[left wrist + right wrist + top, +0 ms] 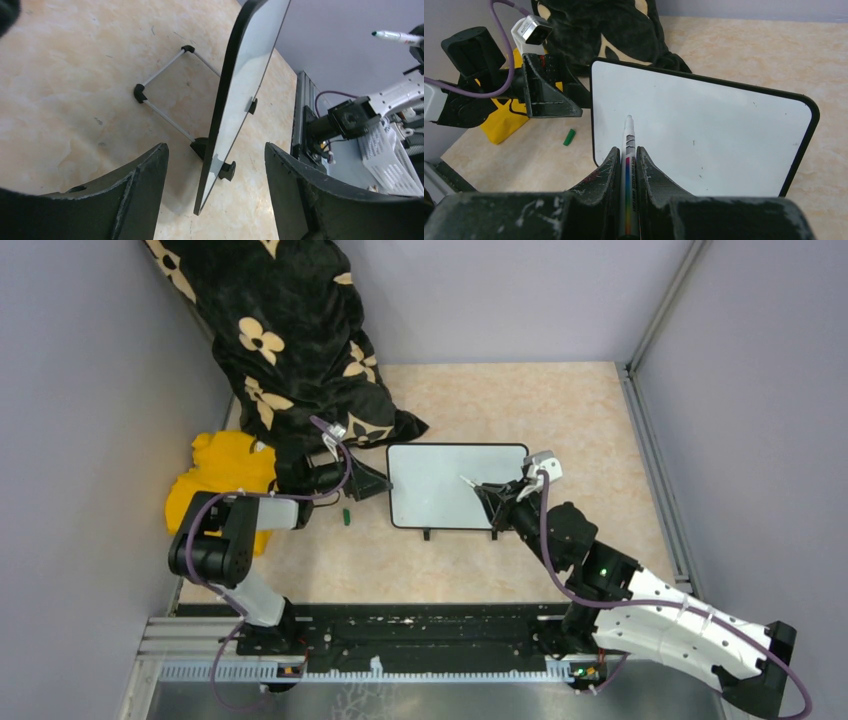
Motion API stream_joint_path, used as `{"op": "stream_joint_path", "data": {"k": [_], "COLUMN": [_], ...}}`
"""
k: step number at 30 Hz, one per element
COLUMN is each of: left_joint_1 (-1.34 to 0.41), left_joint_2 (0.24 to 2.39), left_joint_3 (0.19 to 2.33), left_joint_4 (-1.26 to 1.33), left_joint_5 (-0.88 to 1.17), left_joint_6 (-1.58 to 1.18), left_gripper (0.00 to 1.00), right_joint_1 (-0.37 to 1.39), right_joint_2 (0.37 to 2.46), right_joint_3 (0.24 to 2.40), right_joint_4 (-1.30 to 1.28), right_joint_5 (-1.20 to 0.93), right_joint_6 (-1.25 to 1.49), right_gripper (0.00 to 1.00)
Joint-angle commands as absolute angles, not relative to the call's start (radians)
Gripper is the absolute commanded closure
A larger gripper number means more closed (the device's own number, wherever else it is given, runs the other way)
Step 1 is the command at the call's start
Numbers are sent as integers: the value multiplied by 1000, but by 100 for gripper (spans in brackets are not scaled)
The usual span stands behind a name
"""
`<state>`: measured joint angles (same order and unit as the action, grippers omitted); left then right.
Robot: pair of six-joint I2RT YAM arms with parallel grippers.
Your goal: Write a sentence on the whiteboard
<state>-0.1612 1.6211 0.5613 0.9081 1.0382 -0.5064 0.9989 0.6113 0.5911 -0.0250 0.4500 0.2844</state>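
The whiteboard (pixel 455 485) stands upright mid-table on its little black feet; its white face (pixel 704 135) carries only a few specks, and no sentence shows. My right gripper (pixel 627 152) is shut on a white marker (pixel 628 135) with a rainbow stripe. The marker's tip (pixel 462 478) points at the middle of the board's face; I cannot tell whether it touches. My left gripper (pixel 216 150) is open. Its jaws straddle the board's left edge (pixel 220 150), with gaps on both sides. In the top view it (pixel 378 483) sits at that edge.
A green marker cap (pixel 347 515) lies on the table left of the board. A black flowered cloth (pixel 290 340) and a yellow cloth (pixel 215 480) fill the back left. A wire stand (pixel 165 107) props the board from behind. Grey walls close both sides.
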Motion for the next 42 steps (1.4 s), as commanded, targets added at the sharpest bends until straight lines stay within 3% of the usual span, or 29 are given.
{"op": "stream_joint_path", "data": {"k": [1,9,42], "left_joint_1": [-162,-188,-229], "left_joint_2": [1683,1796,1957], "left_joint_3": [565,558,582], "left_joint_4": [1101,1393,1391], "left_joint_5": [1148,1198,1229], "left_joint_6": [-557,-683,-652], "left_gripper": [25,33,63], "right_joint_1": [999,998,1013], "right_joint_2": [628,666,816], "right_joint_3": [635,659,729], "right_joint_4": [37,48,96], "right_joint_5": [431,385,202], "right_joint_6": [283,279,322], "right_gripper": [100,100,100]}}
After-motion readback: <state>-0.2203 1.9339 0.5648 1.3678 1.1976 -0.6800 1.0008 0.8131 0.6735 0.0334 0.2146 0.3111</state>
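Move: From the left hand, the whiteboard's left edge is about 3 cm to the right, 2 cm back and 4 cm lower. The green cap lies on the table, some 9 cm to the left, 6 cm back and 13 cm below that hand. The right hand holds the marker; from it the whiteboard's middle is roughly 8 cm ahead, 4 cm to the left and 16 cm down, and the green cap 29 cm left and 4 cm ahead on the table. The left fingers come astride the whiteboard's left edge, one in front of the face and one behind, narrowing to about half their starting gap without a clear pinch; that hand sinks about 3.5 cm while easing right and back, turning slightly clockwise. The right hand keeps its marker clear of the board and carries it some 6 cm left towards that edge, swinging counter-clockwise, its height wavering slightly. ##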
